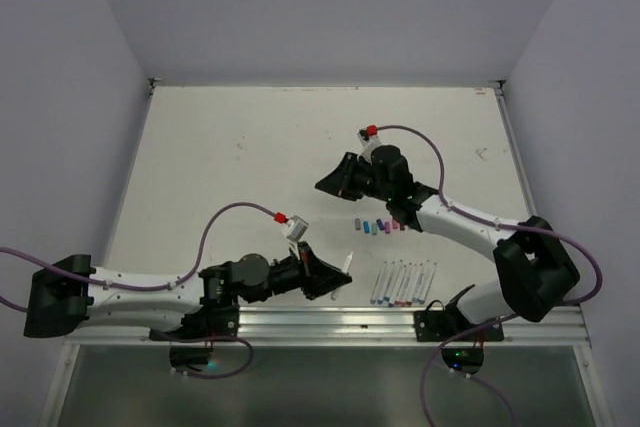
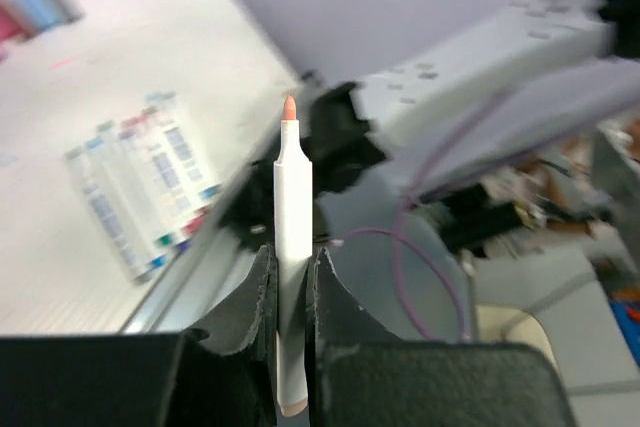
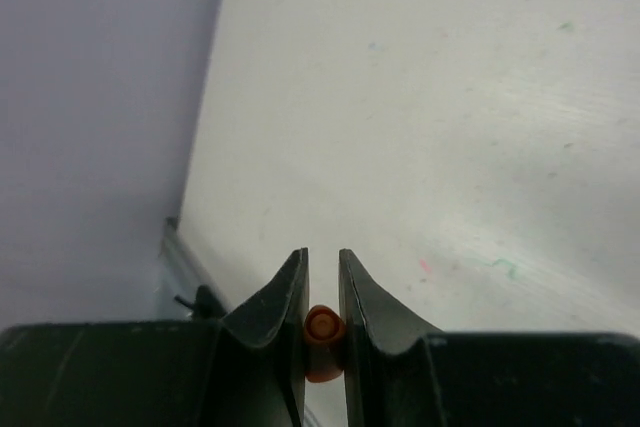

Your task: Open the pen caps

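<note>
My left gripper (image 1: 328, 280) is shut on a white pen (image 1: 347, 265) near the table's front edge. In the left wrist view the gripper (image 2: 293, 259) grips the uncapped pen (image 2: 293, 207) by its barrel, its orange tip bare and pointing away. My right gripper (image 1: 330, 182) is raised over the middle of the table. In the right wrist view it (image 3: 322, 259) is shut on an orange cap (image 3: 324, 332). Several loose caps (image 1: 378, 226) lie in a row under the right arm. Several white pens (image 1: 404, 283) lie side by side at the front right.
The metal rail (image 1: 330, 322) runs along the table's near edge. The row of pens (image 2: 140, 187) and the loose caps (image 2: 40, 9) also show in the left wrist view. Purple cables (image 1: 220, 222) loop over both arms. Grey walls enclose the table.
</note>
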### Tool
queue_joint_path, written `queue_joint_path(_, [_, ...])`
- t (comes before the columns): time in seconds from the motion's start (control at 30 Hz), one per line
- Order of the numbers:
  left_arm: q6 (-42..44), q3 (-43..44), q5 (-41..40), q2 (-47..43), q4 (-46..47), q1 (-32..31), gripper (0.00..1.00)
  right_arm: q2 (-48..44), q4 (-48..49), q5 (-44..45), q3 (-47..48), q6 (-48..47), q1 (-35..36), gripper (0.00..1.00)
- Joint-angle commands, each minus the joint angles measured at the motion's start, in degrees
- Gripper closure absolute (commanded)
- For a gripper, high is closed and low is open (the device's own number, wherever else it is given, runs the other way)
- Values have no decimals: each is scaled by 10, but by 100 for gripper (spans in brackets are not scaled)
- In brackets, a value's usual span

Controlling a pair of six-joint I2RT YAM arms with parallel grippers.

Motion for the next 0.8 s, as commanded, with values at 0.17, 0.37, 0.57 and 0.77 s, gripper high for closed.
queue_joint_path(0.17, [-99, 7, -207, 6, -261, -9, 100, 90, -411, 236, 163, -82, 42, 100])
queue_joint_path(0.37, [-107, 2, -225, -15, -301, -11, 100, 137, -492, 317, 210, -89, 85, 100])
queue_joint_path(0.57, [-114, -4, -213, 4, -283, -10, 100, 166, -547, 391, 235, -82, 107, 100])
queue_joint_path(0.77, [-110, 3, -201, 31, -269, -11, 100, 198, -572, 414, 252, -84, 112, 99])
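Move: The right hand, holding the orange cap, has the free spot at the cap row's left end about 8 cm to its right, level fore and aft, 17 cm below; the grey cap is 10 cm right, 1 cm ahead, the light blue cap 12 cm right, 1 cm ahead. From the left hand, holding the uncapped orange pen, the free spot beside the pens is 7 cm ahead, 7 cm right, 20 cm below, the leftmost pen 2 cm right of it. Keeping the orange cap pinched, the right hand nudges forward, then comes back as it sinks about 14 cm and slides 6 cm right towards the grey cap's free side, fingers swinging from sideways to steeply down. The left hand keeps its grip on the pen and drops some 12 cm, fast at first, also going left and forward, its fingertips dipping and turning counter-clockwise. ##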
